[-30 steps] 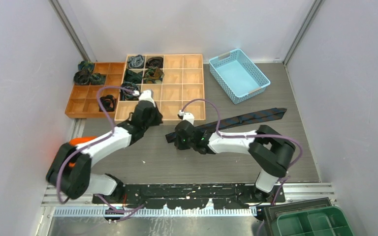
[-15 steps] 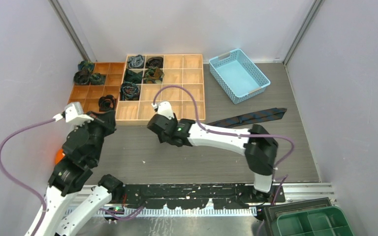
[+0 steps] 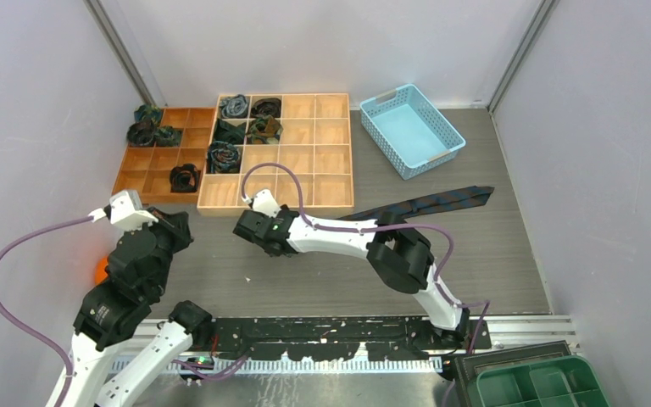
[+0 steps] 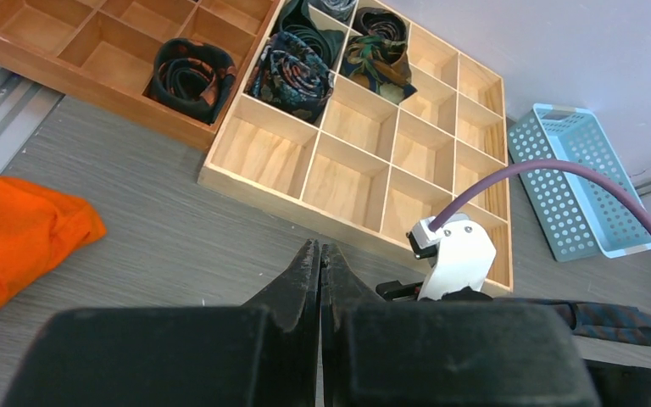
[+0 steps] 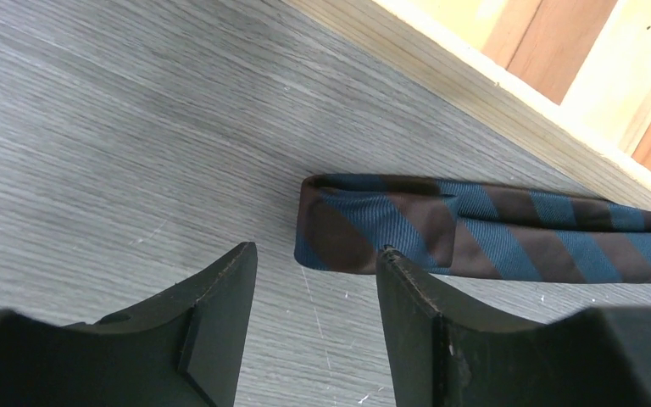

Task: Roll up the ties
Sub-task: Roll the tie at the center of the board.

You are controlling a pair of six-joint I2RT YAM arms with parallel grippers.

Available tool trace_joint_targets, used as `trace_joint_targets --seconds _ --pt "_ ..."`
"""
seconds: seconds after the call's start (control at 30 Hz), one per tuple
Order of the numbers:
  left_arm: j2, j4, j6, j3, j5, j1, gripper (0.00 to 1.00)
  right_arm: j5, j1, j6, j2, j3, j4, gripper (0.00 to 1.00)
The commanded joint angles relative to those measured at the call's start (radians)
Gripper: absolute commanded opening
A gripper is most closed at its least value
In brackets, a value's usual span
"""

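A flat navy-and-brown striped tie [image 3: 441, 202] lies slanted on the grey table, and its folded narrow end [image 5: 373, 231] shows in the right wrist view. My right gripper [image 5: 315, 250] [image 3: 246, 230] hovers open just before that end, with nothing between the fingers. The right finger [image 5: 407, 292] overlaps the tie's near edge. Several rolled ties [image 3: 223, 157] [image 4: 292, 72] sit in the trays' compartments. My left gripper [image 4: 319, 248] [image 3: 180, 227] is shut and empty, raised above the table's left side.
A light wooden grid tray [image 3: 331, 153] and a brown one [image 3: 140, 174] stand at the back left. A blue basket [image 3: 411, 129] is at the back right. An orange cloth [image 4: 17, 237] lies near the left edge, and a green bin [image 3: 534, 383] sits at the bottom right.
My left arm has pulled back from the tray to the left and risen. My right gripper has moved left past the tie's narrow end and opened.
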Motion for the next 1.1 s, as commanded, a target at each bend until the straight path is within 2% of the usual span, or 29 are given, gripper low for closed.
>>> trace_joint_targets --seconds 0.0,0.27,0.37,0.47,0.6,0.7,0.9,1.07 --pt "-0.005 -0.004 0.007 0.025 -0.032 0.004 0.00 0.046 -0.012 0.000 0.030 0.047 -0.008 0.60" --pt "-0.021 -0.001 0.020 0.001 -0.044 0.004 0.00 0.040 -0.043 0.021 0.095 0.042 -0.010 0.59" --pt "-0.026 -0.002 0.026 -0.004 -0.056 0.004 0.00 0.018 -0.055 0.031 0.106 0.037 -0.006 0.55" --pt "-0.031 0.006 0.036 -0.005 -0.050 0.004 0.00 -0.015 -0.074 0.049 0.122 0.038 -0.011 0.44" --pt "-0.038 0.028 0.052 -0.015 -0.031 0.004 0.00 -0.053 -0.093 0.071 0.120 0.029 -0.010 0.23" --pt "-0.034 0.042 0.056 -0.022 -0.014 0.004 0.00 -0.077 -0.093 0.072 0.082 0.004 0.014 0.17" --pt "-0.004 0.089 0.055 -0.037 0.046 0.004 0.00 -0.317 -0.102 0.110 -0.162 -0.130 0.191 0.16" --pt "0.044 0.143 0.056 -0.039 0.108 0.004 0.00 -0.571 -0.138 0.236 -0.265 -0.237 0.333 0.16"
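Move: The folded near end of the tie lies just ahead of the open right hand, about 4 cm farther out, 4 cm to its right and 4 cm lower. Beyond it, the wide wooden tray has its middle some 24 cm ahead of the right hand, 1 cm to its right and slightly lower; the black roll in the orange tray sits about 18 cm ahead and 20 cm left. From the left hand, the folded end is roughly 11 cm ahead, 20 cm right and 27 cm down. Down and forward, some 3 to 4 cm each and a touch to the right, the right hand reaches onto the tie's folded end, its open fingers closing on the way and pinching the left edge of the fold. It then turns back, drawing that end up and towards the base by roughly 4 cm while the wrist tilts about 20 degrees. ##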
